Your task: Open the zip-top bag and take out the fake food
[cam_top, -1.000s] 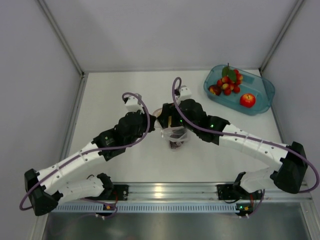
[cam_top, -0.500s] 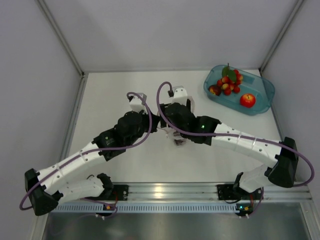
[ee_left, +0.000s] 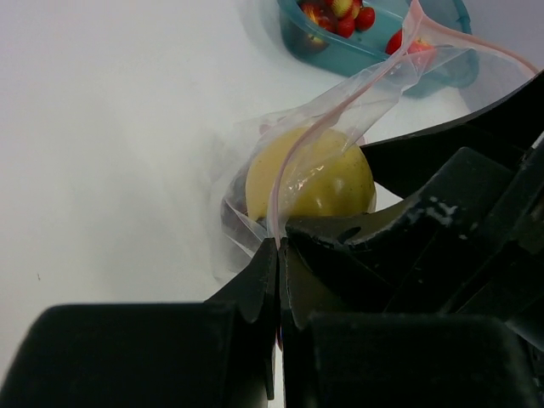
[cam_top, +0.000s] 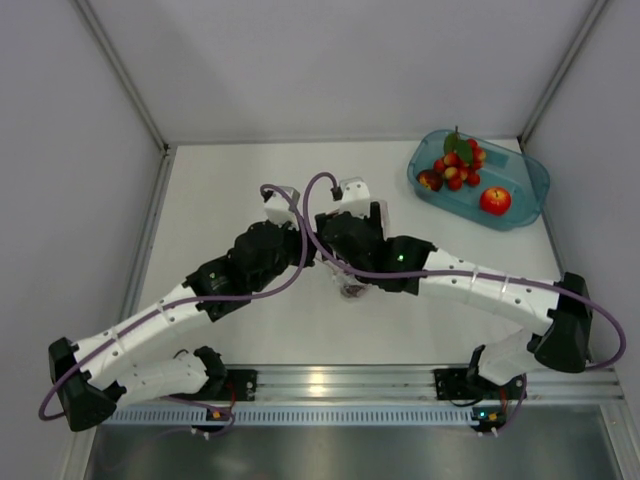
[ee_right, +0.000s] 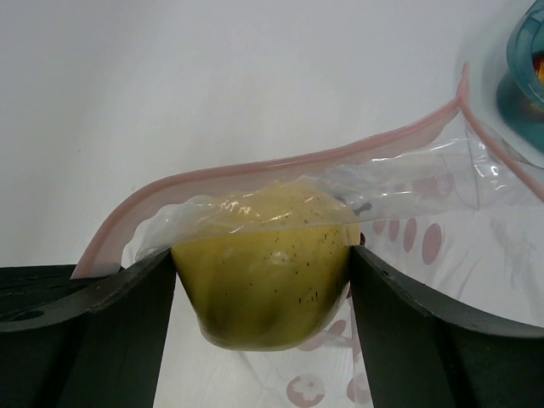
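Observation:
The clear zip-top bag (ee_left: 365, 89) with its pink zip strip (ee_right: 255, 170) stands with its mouth open at the table's middle (cam_top: 350, 289). My left gripper (ee_left: 280, 255) is shut on the bag's edge at the strip. A yellow lemon (ee_right: 263, 289), one piece of the fake food, sits in the bag's mouth, partly under a flap of plastic. My right gripper (ee_right: 263, 255) is shut on this lemon, one finger pressing each side. From above, both wrists crowd over the bag and hide most of it. Something dark shows low in the bag.
A teal tub (cam_top: 524, 196) stands at the back right, holding a red apple (cam_top: 494, 200) and red berries with green leaves (cam_top: 456, 166). Grey walls close in the table on three sides. A metal rail (cam_top: 330, 380) runs along the near edge.
My right arm has moved only slightly, keeping its wrist over the bag. The left wrist has shifted slightly right, still holding the bag's edge.

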### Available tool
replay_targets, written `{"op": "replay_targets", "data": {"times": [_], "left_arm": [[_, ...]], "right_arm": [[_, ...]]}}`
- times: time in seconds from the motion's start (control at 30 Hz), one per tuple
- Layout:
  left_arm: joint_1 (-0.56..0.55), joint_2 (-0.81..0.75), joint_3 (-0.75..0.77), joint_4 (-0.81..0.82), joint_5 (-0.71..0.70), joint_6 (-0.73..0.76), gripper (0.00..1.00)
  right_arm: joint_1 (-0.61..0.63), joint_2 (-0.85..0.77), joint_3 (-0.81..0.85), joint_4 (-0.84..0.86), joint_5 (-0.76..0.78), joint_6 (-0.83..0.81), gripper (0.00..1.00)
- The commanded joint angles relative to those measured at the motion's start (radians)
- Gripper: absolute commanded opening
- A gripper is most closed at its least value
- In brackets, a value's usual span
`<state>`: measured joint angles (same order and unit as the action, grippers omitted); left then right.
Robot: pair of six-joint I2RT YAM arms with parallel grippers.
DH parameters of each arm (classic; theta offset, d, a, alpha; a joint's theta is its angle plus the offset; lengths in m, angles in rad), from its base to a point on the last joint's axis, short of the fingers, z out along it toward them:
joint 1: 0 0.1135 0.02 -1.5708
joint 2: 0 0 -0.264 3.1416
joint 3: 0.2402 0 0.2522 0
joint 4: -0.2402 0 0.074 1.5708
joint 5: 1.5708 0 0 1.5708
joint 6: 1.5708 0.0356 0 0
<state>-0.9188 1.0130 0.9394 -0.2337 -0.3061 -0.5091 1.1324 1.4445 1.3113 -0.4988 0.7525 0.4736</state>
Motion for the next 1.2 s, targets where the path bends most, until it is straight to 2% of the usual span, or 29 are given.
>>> {"op": "replay_targets", "data": {"times": [0.0,0.27,0.47,0.63,0.9,1.03,1.17], "left_arm": [[-0.012,0.006,0.041,0.091,0.079,0.012,0.00],[-0.012,-0.010,0.002,0.089,-0.022,-0.011,0.00],[-0.012,-0.004,-0.010,0.089,-0.065,-0.038,0.00],[-0.012,-0.002,-0.013,0.089,-0.076,-0.060,0.00],[-0.012,0.001,-0.033,0.086,-0.175,-0.129,0.00],[-0.012,0.018,-0.013,0.048,-0.240,-0.164,0.00],[-0.011,0.029,0.018,-0.024,-0.310,-0.175,0.00]], "right_arm": [[0.047,-0.096,0.020,0.078,-0.028,0.013,0.34],[0.046,-0.252,-0.078,0.166,-0.100,0.028,0.33],[0.043,-0.352,-0.162,0.290,-0.275,0.014,0.32],[0.043,-0.459,-0.251,0.489,-0.398,0.022,0.31],[0.035,-0.591,-0.337,0.712,-0.452,0.000,0.29],[0.030,-0.607,-0.253,0.643,-0.379,-0.084,0.29],[0.006,-0.576,-0.166,0.470,-0.051,-0.199,0.29]]}}
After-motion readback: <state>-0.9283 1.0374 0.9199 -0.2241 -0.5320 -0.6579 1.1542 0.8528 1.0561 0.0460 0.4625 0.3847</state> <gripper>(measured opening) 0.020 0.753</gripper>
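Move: The yellow fruit is already between the right fingers, still in the bag's mouth; it sits about 4 cm ahead of the left hand and 6 cm to its right, about level. The teal tub lies some 28 cm ahead of the right hand, 36 cm to its right and 20 cm below. The dark fruit in the bag's bottom is almost straight below the right hand, about 18 cm down. From the left hand the tub is roughly 31 cm ahead and 43 cm right, 21 cm lower. The yellow fruit, kept in the right fingers' unchanged grip, is drawn up out of the bag's mouth: about 20 cm up and at first some 9 cm back, easing forward and to the right at the end, while the hand rolls its left side up some 45 degrees and its fingers tip upward. The shut left fingers keep pinching the bag's rim, drifting a little forward and left late on. ##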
